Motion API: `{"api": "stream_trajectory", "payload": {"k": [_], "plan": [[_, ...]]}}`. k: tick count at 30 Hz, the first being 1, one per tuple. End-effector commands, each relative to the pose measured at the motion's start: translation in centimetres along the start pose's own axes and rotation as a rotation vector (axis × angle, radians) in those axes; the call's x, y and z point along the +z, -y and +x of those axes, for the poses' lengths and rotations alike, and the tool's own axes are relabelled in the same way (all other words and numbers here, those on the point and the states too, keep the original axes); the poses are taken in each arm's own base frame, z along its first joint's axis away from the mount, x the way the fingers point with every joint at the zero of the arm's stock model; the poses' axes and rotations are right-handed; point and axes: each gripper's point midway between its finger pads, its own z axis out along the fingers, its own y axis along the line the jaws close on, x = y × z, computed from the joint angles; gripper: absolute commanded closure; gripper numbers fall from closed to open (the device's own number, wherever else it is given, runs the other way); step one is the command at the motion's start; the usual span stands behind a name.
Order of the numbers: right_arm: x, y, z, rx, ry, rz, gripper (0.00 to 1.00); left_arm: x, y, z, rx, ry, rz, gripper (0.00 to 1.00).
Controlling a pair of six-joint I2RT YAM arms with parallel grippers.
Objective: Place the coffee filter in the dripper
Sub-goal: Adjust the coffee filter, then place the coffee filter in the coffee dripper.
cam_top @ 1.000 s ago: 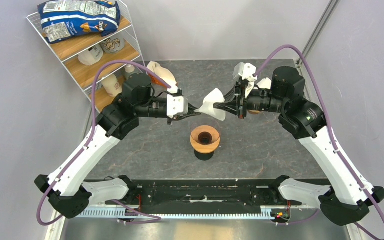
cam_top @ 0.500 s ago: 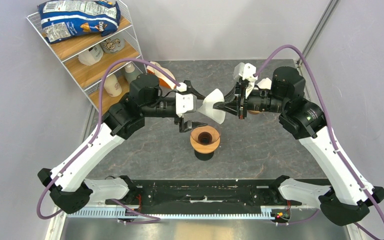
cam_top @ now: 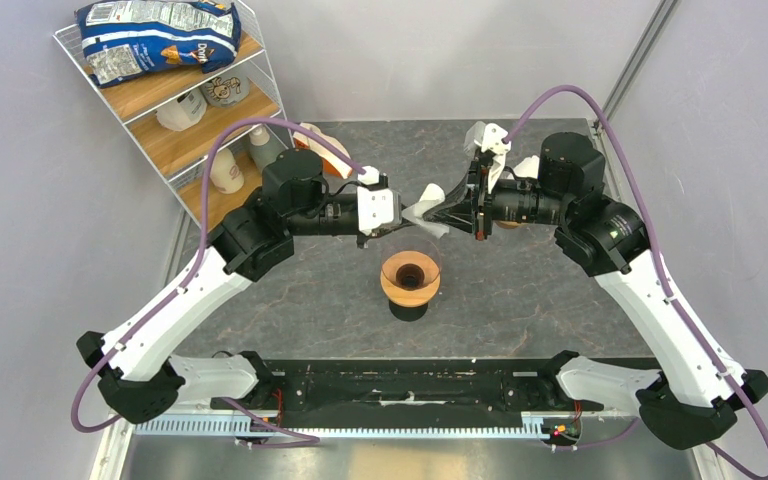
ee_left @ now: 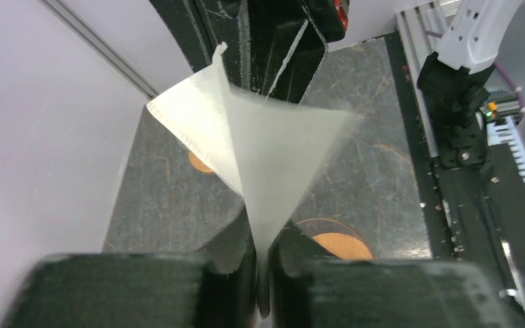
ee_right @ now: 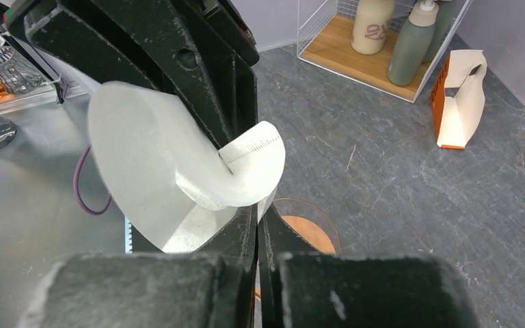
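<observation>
The cream-white coffee filter point(cam_top: 423, 213) hangs in the air between both grippers, above and just behind the dripper point(cam_top: 410, 277). My left gripper point(cam_top: 408, 215) is shut on one edge of the filter point(ee_left: 266, 143); the paper runs down between its fingers point(ee_left: 232, 253). Facing it, my right gripper point(cam_top: 440, 211) is shut on the opposite side, and the filter point(ee_right: 178, 171) curls open over its fingers point(ee_right: 236, 236). The dripper, clear glass with a wooden collar, stands upright on the table and shows below the jaws as the dripper point(ee_left: 335, 240) and the dripper point(ee_right: 309, 229).
An orange-and-white filter packet point(ee_right: 459, 99) stands at the back left near the wire shelf point(cam_top: 175, 110), which holds bottles and a chips bag point(cam_top: 155, 35). A bare wooden ring point(ee_left: 198, 162) lies under the right arm. Dark rails point(cam_top: 410, 385) run along the near edge.
My left gripper let go, opened wide, moved right toward the filter and closed on its edge. The right gripper kept its hold and tilted the filter slightly.
</observation>
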Motion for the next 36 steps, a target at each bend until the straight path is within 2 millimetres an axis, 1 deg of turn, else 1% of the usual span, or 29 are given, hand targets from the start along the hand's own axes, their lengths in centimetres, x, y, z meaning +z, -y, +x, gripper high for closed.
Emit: {"api": "stream_trajectory", "payload": {"k": [1,2,3,7,8,10,12,13,14,15,18,21,24,25,26,28,29,30,31,32,33,34,36], "plan": [[-0.5,0.0,-1.3,-0.029,0.039,0.026,1.0,-0.5,-0.3,-0.8,0.001,0.022,-0.042,0.54],[-0.6,0.2,-1.3,-0.037,0.039,0.039,1.0,-0.7,-0.3,-0.6,-0.003,0.016,-0.049,0.29],[-0.7,0.4,-1.3,-0.049,0.04,0.049,1.0,-1.1,-0.1,-0.4,-0.008,0.003,-0.054,0.13],[-1.2,0.4,-1.5,-0.127,0.047,0.063,1.0,-3.3,1.7,1.6,-0.089,-0.038,-0.019,0.1],[-1.4,0.1,-1.3,-0.159,0.05,0.048,1.0,-3.9,2.3,1.8,-0.107,-0.04,-0.008,0.1],[-1.6,-0.8,-1.0,-0.242,0.062,0.003,1.0,-4.3,3.3,1.9,-0.141,-0.043,0.03,0.08],[-1.8,-2.0,-0.5,-0.33,0.068,-0.074,1.0,-4.3,4.0,1.1,-0.182,-0.026,0.076,0.08],[-1.9,-2.8,-0.2,-0.369,0.065,-0.122,1.0,-4.0,4.4,1.0,-0.206,-0.029,0.111,0.08],[-1.9,-3.1,0.2,-0.407,0.058,-0.151,1.0,-3.9,4.8,0.6,-0.212,-0.025,0.153,0.07],[-1.9,-3.5,0.4,-0.434,0.056,-0.173,1.0,-3.6,5.2,0.7,-0.234,-0.033,0.195,0.07],[-1.6,-4.1,0.7,-0.511,0.052,-0.213,1.0,-2.9,5.2,0.4,-0.296,-0.046,0.238,0.07],[-1.1,-4.5,1.3,-0.575,0.025,-0.232,1.0,-2.6,5.7,-0.7,-0.322,-0.015,0.298,0.07],[-0.6,-4.5,1.3,-0.59,0.019,-0.224,1.0,-2.1,6.3,-1.4,-0.346,0.0,0.334,0.06],[-0.5,-4.3,1.0,-0.588,0.022,-0.213,1.0,-1.9,6.4,-1.3,-0.362,-0.002,0.338,0.09],[-0.4,-4.0,0.8,-0.581,0.019,-0.198,1.0,-1.8,6.3,-1.3,-0.363,-0.001,0.343,0.14],[-0.3,-3.6,0.6,-0.566,0.006,-0.179,1.0,-1.7,6.5,-1.1,-0.368,-0.004,0.349,0.31],[-0.3,-3.4,0.6,-0.557,0.0,-0.167,1.0,-1.7,6.5,-1.1,-0.367,-0.003,0.352,0.38],[-0.3,-3.2,0.6,-0.548,-0.004,-0.157,1.0,-1.7,6.7,-1.0,-0.373,-0.005,0.355,0.43],[-0.2,-3.0,0.5,-0.544,-0.008,-0.143,1.0,-1.8,6.8,-0.9,-0.379,-0.009,0.359,0.43],[-0.2,-2.8,0.3,-0.54,-0.008,-0.13,1.0,-1.8,6.9,-0.8,-0.384,-0.014,0.36,0.36],[-0.3,-2.5,0.1,-0.54,-0.009,-0.114,1.0,-1.9,7.0,-0.6,-0.388,-0.019,0.355,0.25],[-0.3,-2.4,0.0,-0.544,-0.007,-0.104,1.0,-1.9,6.9,-0.5,-0.391,-0.025,0.343,0.08],[-0.5,-2.4,0.0,-0.562,-0.005,-0.099,1.0,-1.9,6.7,-0.1,-0.41,-0.042,0.311,0.07]]}}
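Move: Both hands pinch the filter over the dripper, its middle about 4 cm to the left hand's right and 2 cm to the right hand's left. The dripper is some 20 cm below and 2 cm back from each hand, 1 cm to the left hand's right and 3 cm to the right hand's left. The second dripper stands about 15 cm ahead of the right hand, 20 cm to its right and 28 cm below. Left hand lets go and draws back about 6 cm; right, still pinching the filter, rolls some 30 degrees. ##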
